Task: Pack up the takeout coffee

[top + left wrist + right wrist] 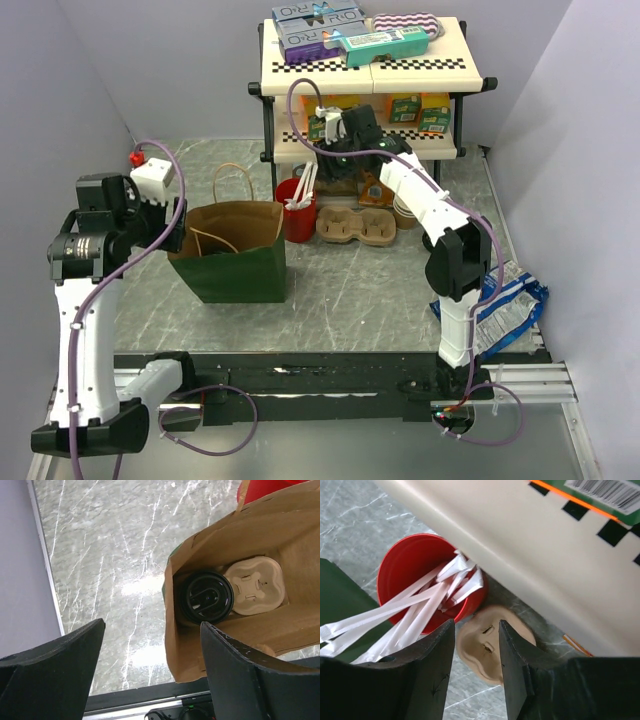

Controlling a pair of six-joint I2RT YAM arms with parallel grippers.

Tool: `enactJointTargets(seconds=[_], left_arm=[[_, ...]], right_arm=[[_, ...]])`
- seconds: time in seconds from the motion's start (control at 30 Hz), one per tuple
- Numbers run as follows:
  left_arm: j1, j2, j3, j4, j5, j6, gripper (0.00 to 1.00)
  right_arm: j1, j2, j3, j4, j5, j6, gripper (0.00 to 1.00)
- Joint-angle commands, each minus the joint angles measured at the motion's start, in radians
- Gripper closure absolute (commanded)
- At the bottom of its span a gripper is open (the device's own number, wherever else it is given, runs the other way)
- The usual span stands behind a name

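Observation:
The takeout coffee (206,596), a brown cup with a round black lid, stands inside the open paper bag (220,650) next to a pale pulp carrier (257,586). My left gripper (152,625) hangs open above the bag's near corner with nothing between its fingers. In the top view the left gripper (178,225) sits at the left rim of the bag (235,265); the coffee does not show there. My right gripper (476,625) is open above a pulp tray (490,647), under the shelf and beside the red cup (415,575).
The red cup of white-wrapped stirrers (297,215) stands right of the bag. A brown cup carrier tray (355,228) and a stack of pale cups (405,212) sit before the two-level shelf (370,70). A blue snack bag (510,300) lies at the right.

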Motion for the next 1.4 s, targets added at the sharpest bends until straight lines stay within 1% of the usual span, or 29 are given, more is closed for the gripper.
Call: enactJointTargets(seconds=[0.0, 0.3, 0.47, 0.67, 0.77, 0.87, 1.07, 1.23, 1.33, 1.37], left_arm=[[0.025, -0.008, 0.029, 0.035, -0.006, -0.006, 0.17], [0.052, 0.005, 0.044, 0.035, 0.019, -0.014, 0.17], [0.066, 0.012, 0.055, 0.035, 0.031, -0.015, 0.17], [0.078, 0.019, 0.06, 0.034, 0.039, -0.018, 0.17], [0.084, 0.022, 0.064, 0.029, 0.042, -0.017, 0.17], [0.089, 0.022, 0.067, 0.027, 0.045, -0.014, 0.17], [0.092, 0.025, 0.066, 0.032, 0.05, -0.017, 0.17], [0.097, 0.033, 0.066, 0.035, 0.059, -0.023, 0.17], [0.098, 0.038, 0.067, 0.037, 0.06, -0.02, 0.17], [0.098, 0.039, 0.067, 0.037, 0.065, -0.02, 0.17]], right_arm=[[-0.013, -0.003, 0.019, 0.094, -0.033, 0.022, 0.53], [-0.011, -0.022, -0.073, 0.224, -0.07, 0.064, 0.53], [-0.013, -0.007, -0.068, 0.227, -0.046, 0.07, 0.54], [-0.012, -0.027, -0.136, 0.315, -0.074, 0.079, 0.55], [-0.013, -0.013, -0.119, 0.309, -0.059, 0.108, 0.57], [-0.013, -0.003, -0.116, 0.315, -0.057, 0.107, 0.59], [-0.013, -0.003, -0.121, 0.322, -0.07, 0.098, 0.69], [-0.013, 0.008, -0.119, 0.321, -0.065, 0.093, 0.74], [-0.013, 0.01, -0.124, 0.329, -0.076, 0.09, 0.8], [-0.015, 0.01, -0.125, 0.33, -0.083, 0.09, 0.84]])
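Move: The white straws standing in the red bucket are just off the right hand's fingertips, about 2 cm ahead, 4 cm left and 3 cm lower. The bucket's middle lies level with that hand, some 7 cm left and 14 cm below. The cup tray sits about 6 cm right, 1 cm back and 20 cm down; the paper bag is some 12 cm back and 19 cm left. From the left hand the straws are about 23 cm ahead, 26 cm right and 12 cm down. The right fingers narrow from about half open to a quarter around the straws' far ends; a firm pinch can't be made out yet. Before that, the hand eases about 2 cm forward and 2 cm left to the straws, bobbing slightly and tilting under 10 degrees. The left hand, empty and wide open, drifts some 2 cm left, away from the bag. ##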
